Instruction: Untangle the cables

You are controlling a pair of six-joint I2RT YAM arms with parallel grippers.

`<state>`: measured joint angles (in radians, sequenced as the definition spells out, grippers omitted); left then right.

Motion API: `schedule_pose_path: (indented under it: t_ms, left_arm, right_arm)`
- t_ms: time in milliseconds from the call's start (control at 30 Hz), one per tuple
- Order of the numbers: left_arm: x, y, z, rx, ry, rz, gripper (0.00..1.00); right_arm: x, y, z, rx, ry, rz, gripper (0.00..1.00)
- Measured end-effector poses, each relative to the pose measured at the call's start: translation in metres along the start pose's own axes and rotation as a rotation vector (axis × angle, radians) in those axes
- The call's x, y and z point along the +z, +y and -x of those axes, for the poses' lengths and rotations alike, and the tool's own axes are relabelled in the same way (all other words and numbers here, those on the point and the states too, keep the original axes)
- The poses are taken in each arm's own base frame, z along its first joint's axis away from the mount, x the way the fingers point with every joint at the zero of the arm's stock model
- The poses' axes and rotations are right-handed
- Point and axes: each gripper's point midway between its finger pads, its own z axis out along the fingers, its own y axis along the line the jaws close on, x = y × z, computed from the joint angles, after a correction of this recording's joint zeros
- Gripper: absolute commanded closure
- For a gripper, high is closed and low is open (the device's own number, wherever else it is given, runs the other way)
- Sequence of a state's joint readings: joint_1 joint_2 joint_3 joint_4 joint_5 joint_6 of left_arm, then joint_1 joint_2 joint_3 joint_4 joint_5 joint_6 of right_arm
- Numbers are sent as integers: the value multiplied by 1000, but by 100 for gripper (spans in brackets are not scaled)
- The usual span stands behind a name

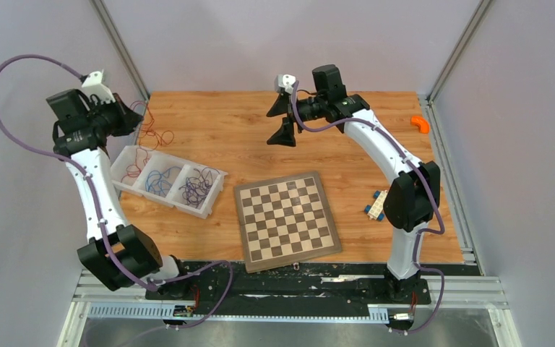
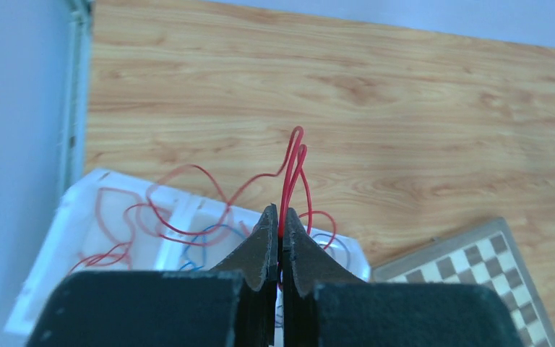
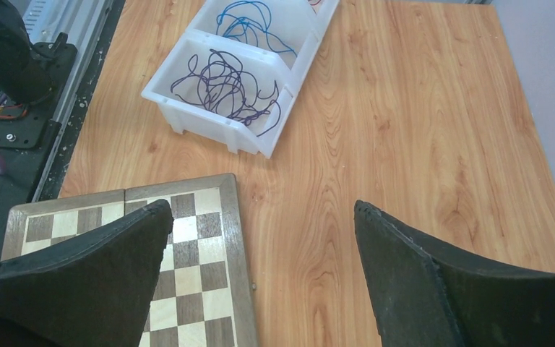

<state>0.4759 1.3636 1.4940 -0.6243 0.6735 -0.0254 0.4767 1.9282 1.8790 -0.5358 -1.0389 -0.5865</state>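
Observation:
My left gripper (image 2: pixel 280 211) is shut on a thin red cable (image 2: pixel 293 166), which loops up past the fingertips and trails down into the white tray (image 2: pixel 50 253). From above, that gripper (image 1: pixel 131 119) hangs over the tray's far left end, with red cable (image 1: pixel 149 134) dangling below it. The tray (image 1: pixel 213 195) holds red cables (image 1: pixel 136 165) on the left, blue cables (image 1: pixel 162 179) in the middle and dark purple cables (image 1: pixel 196 186) on the right. My right gripper (image 1: pixel 280 121) is open and holds nothing. It hovers above bare wood (image 3: pixel 262 208), beside the chessboard (image 3: pixel 188 238).
The chessboard (image 1: pixel 286 219) lies at the table's near centre. An orange piece (image 1: pixel 420 123) sits at the far right edge. Blue and white blocks (image 1: pixel 376 206) lie beside the right arm's base. Grey walls enclose the table on three sides.

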Motion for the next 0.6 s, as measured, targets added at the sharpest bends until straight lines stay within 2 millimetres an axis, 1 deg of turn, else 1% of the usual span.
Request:
schedule_pose_path:
  t_ms: [100,267,433,600]
  left_arm:
    - [-11,33,-5,-28,11,91,100]
    - [-16,79,-29,-109,64,200,100]
    - [-19,118,-58,-178,113,308,100]
    - [-13,150,-68,-184,128,392,100]
  right_arm:
    - [1,0,-3,10,0,0,1]
    - [4,4,-18,47,14,8,1]
    - [6,9,-31,83,30,18,1]
    - [4,13,-35,100,35,18,1]
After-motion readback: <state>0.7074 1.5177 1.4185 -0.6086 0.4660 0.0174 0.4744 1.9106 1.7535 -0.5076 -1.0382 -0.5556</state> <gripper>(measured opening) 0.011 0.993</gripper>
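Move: The left hand already holds the red cable high up; the box's left compartment, its goal, lies about 9 cm left, 4 cm back and some 30 cm below. The blue cable's compartment is roughly 8 cm back, level sideways; the purple cable's is about 10 cm right and 10 cm back. From the right hand the left compartment lies some 41 cm left, 5 cm back and 26 cm below. Left hand carries the pinched red cable about 13 cm left, 10 down towards the left compartment; open right sinks slightly. ##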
